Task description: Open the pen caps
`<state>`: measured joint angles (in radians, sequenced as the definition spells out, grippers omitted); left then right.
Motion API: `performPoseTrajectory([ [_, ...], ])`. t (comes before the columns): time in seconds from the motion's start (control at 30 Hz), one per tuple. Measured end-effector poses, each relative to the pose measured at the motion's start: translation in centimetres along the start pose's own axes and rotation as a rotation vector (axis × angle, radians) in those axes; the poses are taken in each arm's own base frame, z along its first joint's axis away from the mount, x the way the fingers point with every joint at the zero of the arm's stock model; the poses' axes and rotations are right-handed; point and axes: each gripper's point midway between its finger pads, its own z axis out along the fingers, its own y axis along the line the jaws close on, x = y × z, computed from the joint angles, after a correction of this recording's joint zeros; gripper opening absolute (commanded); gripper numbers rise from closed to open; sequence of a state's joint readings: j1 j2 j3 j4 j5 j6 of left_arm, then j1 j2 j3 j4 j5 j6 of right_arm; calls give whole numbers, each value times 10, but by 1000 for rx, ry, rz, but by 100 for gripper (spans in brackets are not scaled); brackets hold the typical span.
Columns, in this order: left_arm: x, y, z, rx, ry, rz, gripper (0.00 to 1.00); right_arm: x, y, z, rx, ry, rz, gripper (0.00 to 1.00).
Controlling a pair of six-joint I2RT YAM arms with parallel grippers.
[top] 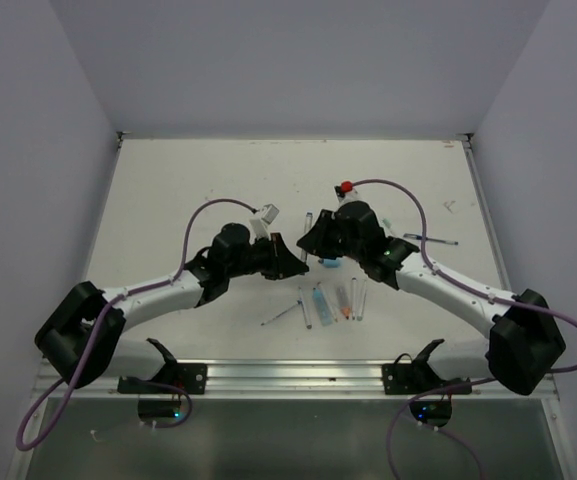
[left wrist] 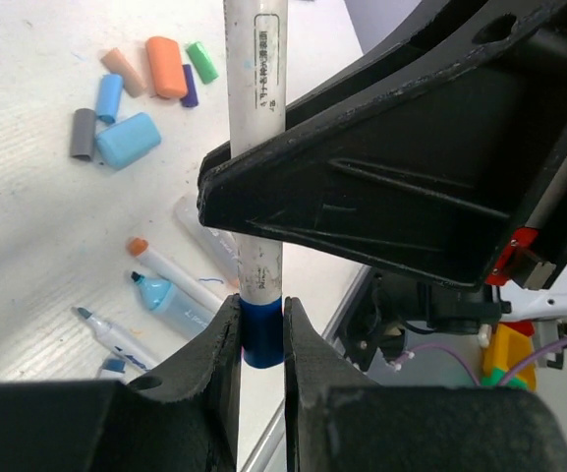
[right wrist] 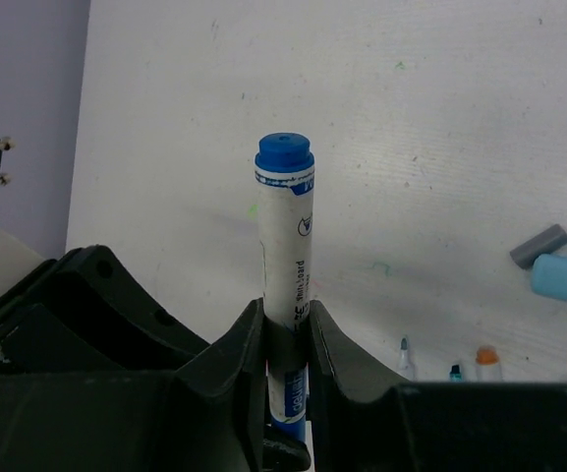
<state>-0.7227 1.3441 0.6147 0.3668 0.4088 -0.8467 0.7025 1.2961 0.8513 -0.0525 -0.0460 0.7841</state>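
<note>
A white pen barrel [left wrist: 258, 147] hangs in the air between the two arms near the table's middle. My left gripper [left wrist: 261, 310] is shut on the dark blue pen cap [left wrist: 261, 339] at the barrel's near end. My right gripper [right wrist: 286, 315] is shut on the same barrel [right wrist: 288, 246] at about mid-length, and a blue end plug [right wrist: 284, 154] shows at the barrel's far tip. In the top view the left gripper [top: 294, 262] and the right gripper [top: 308, 242] meet almost tip to tip, and the pen is visible between them.
Loose caps lie in a cluster on the table: orange [left wrist: 166, 67], green [left wrist: 201, 61], light blue [left wrist: 126, 140] and grey [left wrist: 84, 133]. Several uncapped pens [top: 326, 302] lie below the grippers. A red fitting [top: 346, 186] sits on the right arm.
</note>
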Motion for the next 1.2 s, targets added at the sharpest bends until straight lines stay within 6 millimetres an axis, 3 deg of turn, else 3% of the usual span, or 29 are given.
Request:
performPoseTrajectory([
  [0.13, -5, 8, -3, -66, -64, 34, 0, -7, -5, 8, 107, -8, 36, 0],
  [0.3, -16, 18, -19, -207, -214, 86, 0, -12, 7, 21, 201, -9, 15, 0],
  [0.47, -21, 21, -35, -276, -289, 143, 0, -12, 19, 28, 208, 8, -2, 0],
  [0.6, -13, 22, -37, -232, -277, 195, 0, -3, 23, 31, 174, 46, -16, 0],
  [0.67, -6, 23, -37, -189, -270, 204, 0, 2, 23, 32, 159, 65, -27, 0],
  [0.7, 7, 22, -37, -144, -229, 205, 0, -3, 23, 35, 153, 41, -47, 0],
  [0.8, 63, 8, -45, 48, -76, 222, 0, -44, 23, 43, 86, -60, -36, 0],
  [0.9, 84, -9, -60, 184, -28, 229, 0, -78, 20, 46, 4, -137, -5, 0],
  [1.03, 71, -21, -65, 192, -56, 252, 0, -85, 13, 45, 7, -141, -15, 0],
  [1.2, 48, 13, -57, -76, -92, 223, 0, -73, 8, 48, 67, -61, -46, 0],
])
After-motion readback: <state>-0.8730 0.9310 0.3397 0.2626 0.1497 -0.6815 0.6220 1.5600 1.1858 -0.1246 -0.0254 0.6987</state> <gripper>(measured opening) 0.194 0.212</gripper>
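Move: Between the left fingers, still shut on the blue cap, the white marker's body runs out to the right hand's grip, about 6 cm ahead and 3 cm higher, so the cap is as far back and below from the right hand. On the table some 14 cm below the left hand, the white pen is 3 cm back and 1 cm right, the blue highlighter 3 cm back and 5 cm right, the light blue cap 9 cm ahead and 7 cm right. Straining on the marker from both ends, the two hands first drift about 4 cm left together, the left turning nearly 20 degrees counter-clockwise; then they jump apart. The left swings back clockwise as it pulls the cap some 10 cm back, then rebounds 4 cm forward; the right carries the body about 6 cm farther forward and slightly up. Both grips stay shut. ##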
